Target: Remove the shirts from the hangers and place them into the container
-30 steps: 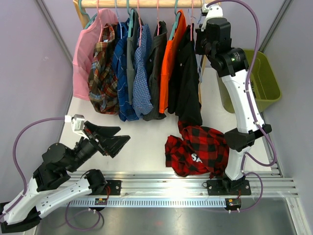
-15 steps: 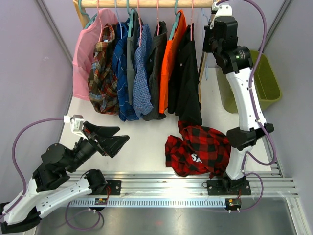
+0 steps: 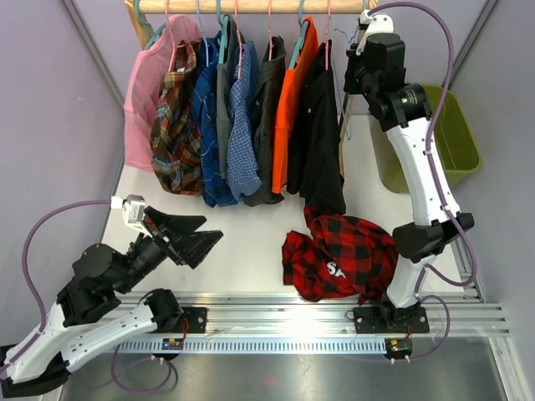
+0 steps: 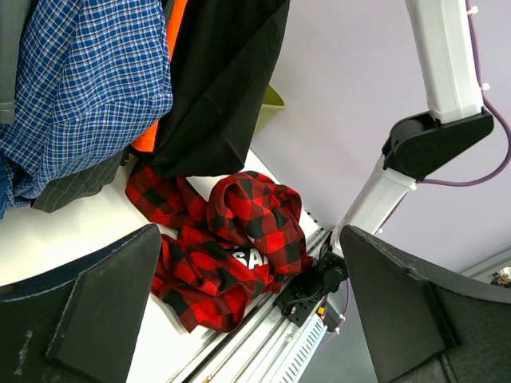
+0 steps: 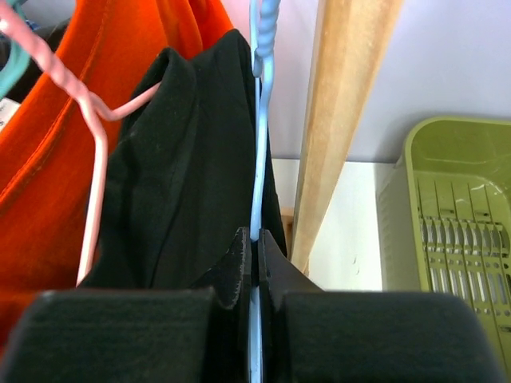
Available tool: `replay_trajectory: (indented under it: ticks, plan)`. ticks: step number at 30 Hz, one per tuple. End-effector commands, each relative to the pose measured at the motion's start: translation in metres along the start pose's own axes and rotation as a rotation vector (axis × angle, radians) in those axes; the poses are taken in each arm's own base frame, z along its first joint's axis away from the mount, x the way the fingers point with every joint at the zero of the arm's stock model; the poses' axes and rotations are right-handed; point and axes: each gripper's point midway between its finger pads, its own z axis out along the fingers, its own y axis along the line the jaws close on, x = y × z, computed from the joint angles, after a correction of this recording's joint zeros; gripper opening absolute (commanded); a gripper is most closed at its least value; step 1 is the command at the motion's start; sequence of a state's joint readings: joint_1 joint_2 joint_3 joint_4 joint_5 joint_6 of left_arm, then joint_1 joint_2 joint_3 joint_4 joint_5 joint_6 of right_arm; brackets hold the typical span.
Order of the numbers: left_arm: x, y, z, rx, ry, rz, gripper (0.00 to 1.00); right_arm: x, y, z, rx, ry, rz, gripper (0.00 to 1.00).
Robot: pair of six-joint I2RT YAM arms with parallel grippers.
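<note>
My right gripper (image 5: 257,239) is shut on the thin wire of a pale blue hanger (image 5: 263,120). It is held high by the right end of the wooden rail (image 3: 251,7), beside the black shirt (image 5: 184,175). An orange shirt (image 3: 292,109) on a teal hanger (image 5: 96,159) hangs left of the black one. More shirts fill the rail further left. A red-and-black plaid shirt (image 3: 338,255) lies crumpled on the table. My left gripper (image 3: 213,230) hovers open at the near left, facing that plaid shirt (image 4: 223,247), with nothing between its fingers. The olive-green container (image 3: 464,142) stands at the far right.
A wooden upright (image 5: 343,120) of the rack stands between the held hanger and the container (image 5: 463,207). Grey walls close in on both sides. The right arm's white link (image 3: 422,167) rises in front of the container. A metal rail (image 3: 292,313) runs along the near edge.
My right wrist has moved slightly right and down, keeping the pale blue hanger beside the black shirt. The left arm has stayed still.
</note>
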State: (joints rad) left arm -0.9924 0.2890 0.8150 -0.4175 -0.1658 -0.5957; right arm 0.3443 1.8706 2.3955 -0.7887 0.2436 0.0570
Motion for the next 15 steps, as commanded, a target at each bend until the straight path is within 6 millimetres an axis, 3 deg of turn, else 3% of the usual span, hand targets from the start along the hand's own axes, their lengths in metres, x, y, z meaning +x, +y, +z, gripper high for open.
replay_trajectory:
  ticks: [1, 2, 5, 6, 7, 10, 12, 15]
  plan:
    - [-0.008, -0.004, 0.003, 0.007, -0.032, -0.005, 0.99, -0.005, -0.002, -0.026, -0.025, 0.002, 0.003, 0.25]
    - [-0.007, -0.003, 0.003, 0.008, -0.030, -0.006, 0.99, -0.007, -0.003, -0.030, -0.022, -0.002, 0.006, 0.68]
    - [-0.008, -0.004, 0.004, 0.010, -0.030, -0.008, 0.99, -0.018, -0.007, -0.050, -0.017, -0.043, 0.021, 0.87]
    - [-0.007, -0.004, 0.005, 0.007, -0.027, -0.007, 0.99, -0.013, -0.007, -0.052, -0.014, -0.033, 0.016, 0.95]
    - [-0.007, -0.004, 0.005, 0.009, -0.027, -0.008, 0.99, -0.025, -0.012, -0.069, 0.000, -0.075, 0.027, 0.96]
    - [-0.005, -0.005, 0.007, 0.010, -0.017, -0.006, 0.99, -0.024, -0.022, -0.099, 0.036, -0.090, 0.045, 1.00]
    - [-0.004, -0.005, 0.007, 0.013, -0.014, -0.007, 0.99, -0.015, -0.028, -0.114, 0.060, -0.080, 0.072, 0.99]
    - [-0.002, -0.006, 0.009, 0.018, -0.005, -0.010, 0.99, 0.020, -0.043, -0.145, 0.115, -0.037, 0.109, 0.99]
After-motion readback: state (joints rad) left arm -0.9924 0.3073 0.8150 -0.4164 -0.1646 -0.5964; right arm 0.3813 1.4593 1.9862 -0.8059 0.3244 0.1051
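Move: The right gripper still pinches the emptied blue hanger by its wire. The rail above lies roughly 8 cm ahead of and 15 cm above that gripper. From it, the black shirt hangs about 8 cm left, 2 cm ahead and 12 cm lower; the green container stands some 30 cm right, 5 cm ahead and 35 cm below. From the left gripper, that stretch of rail is about 45 cm ahead, 34 cm right and 23 cm up. Open the right gripper fully to let go of the blue hanger's wire, and at once draw the hand back from the rail, gently at first and then faster, about 10 cm in all, drifting some 3 cm to the right. Stay almost level and keep the fingers pointing forward so that they clear the hanger and the black shirt. ##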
